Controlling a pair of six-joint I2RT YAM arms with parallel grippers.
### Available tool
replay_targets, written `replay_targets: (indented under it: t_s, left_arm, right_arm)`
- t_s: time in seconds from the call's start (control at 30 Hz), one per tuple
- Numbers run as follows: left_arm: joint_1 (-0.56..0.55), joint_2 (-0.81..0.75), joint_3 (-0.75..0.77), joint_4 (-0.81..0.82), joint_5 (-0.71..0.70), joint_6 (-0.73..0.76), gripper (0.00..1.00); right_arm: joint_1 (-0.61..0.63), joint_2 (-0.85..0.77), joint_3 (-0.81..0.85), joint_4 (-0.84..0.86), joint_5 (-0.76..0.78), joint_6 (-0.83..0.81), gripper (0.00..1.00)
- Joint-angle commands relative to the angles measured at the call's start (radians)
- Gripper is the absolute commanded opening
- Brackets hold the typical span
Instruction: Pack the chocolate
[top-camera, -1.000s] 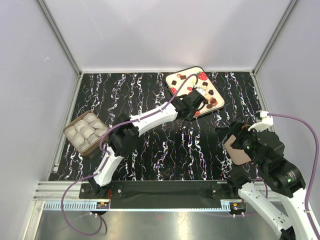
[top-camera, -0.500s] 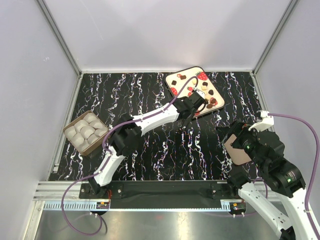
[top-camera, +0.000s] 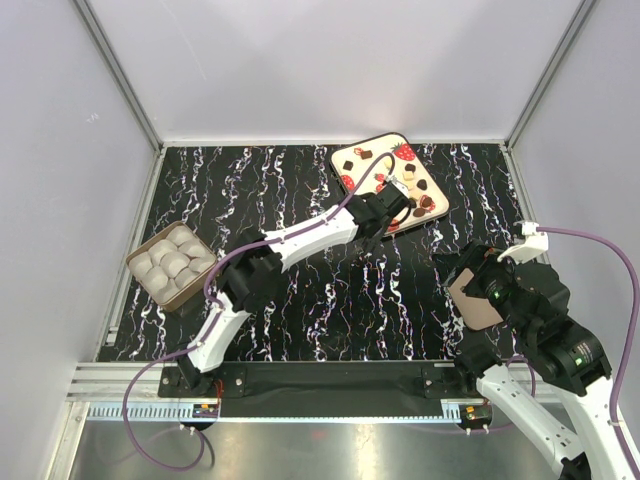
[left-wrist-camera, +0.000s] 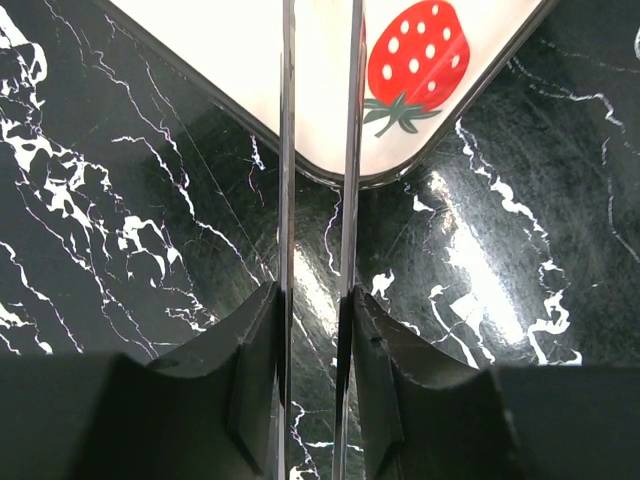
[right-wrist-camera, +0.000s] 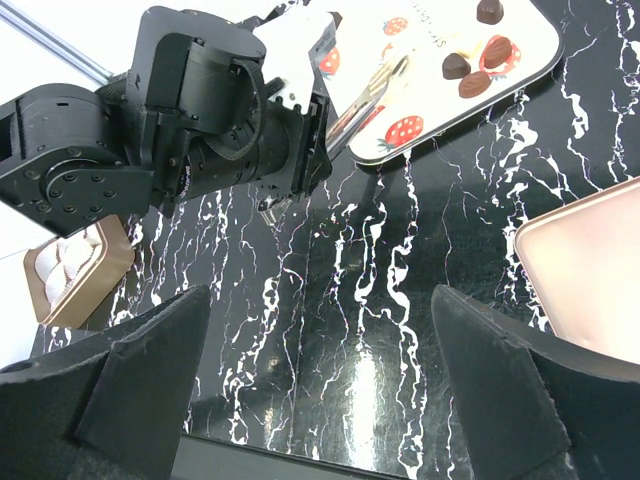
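Observation:
Several small dark and white pieces of chocolate (top-camera: 425, 186) lie on a cream tray (top-camera: 377, 168) printed with strawberries, at the back right. My left gripper (left-wrist-camera: 317, 295) is shut on thin metal tweezers (left-wrist-camera: 287, 150), whose blades reach over the tray's near corner (left-wrist-camera: 220, 50). Their tips run out of the left wrist view. In the right wrist view the tweezers (right-wrist-camera: 375, 95) touch down on the tray (right-wrist-camera: 440, 105), short of the chocolate (right-wrist-camera: 457, 66); I cannot tell whether they hold a piece. My right gripper (right-wrist-camera: 320, 400) hangs open over bare marble.
A brown box (top-camera: 172, 263) with white round cups sits at the left edge of the black marbled table (top-camera: 300, 310). A flat brown lid (top-camera: 478, 297) lies under my right arm, also seen at the right of the wrist view as the lid (right-wrist-camera: 590, 270).
The left arm has drawn back slightly toward the tray's near corner, and its jaws have squeezed the tweezers narrower. The right arm has not moved.

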Motion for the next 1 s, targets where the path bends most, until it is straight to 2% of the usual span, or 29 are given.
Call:
replay_targets:
  t_s: [0.0, 0.63, 0.8, 0.97]
  left_arm:
    - [0.005, -0.091, 0.068, -0.006, 0.002, -0.013, 0.36]
    - [0.029, -0.132, 0.091, -0.077, 0.006, -0.038, 0.34]
    - [0.065, -0.183, 0.079, -0.109, -0.022, -0.042, 0.34]
    - [0.132, -0.313, -0.031, -0.123, -0.059, -0.056, 0.34]
  right_arm:
    - [0.007, -0.012, -0.002, 0.029, 0.032, -0.011, 1.0]
    - [0.007, -0.007, -0.017, 0.038, 0.028, -0.006, 1.0]
    - [0.007, -0.005, -0.017, 0.041, 0.023, -0.006, 1.0]
    - [0.009, -0.004, -0.02, 0.049, 0.013, -0.009, 1.0]
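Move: The left hand holds the long tongs, their tips down on the tray some 5 cm ahead and 8 cm below; the box of paper cups lies about 45 cm to its left, 9 cm back and 6 cm down. The tray's middle is roughly 8 cm ahead, 2 cm right and 8 cm below. From the right hand the box lies some 58 cm left, 9 cm ahead and 27 cm below. Keeping its grip on the tongs, the left hand rises about 7 cm, swinging left towards the box late on. ##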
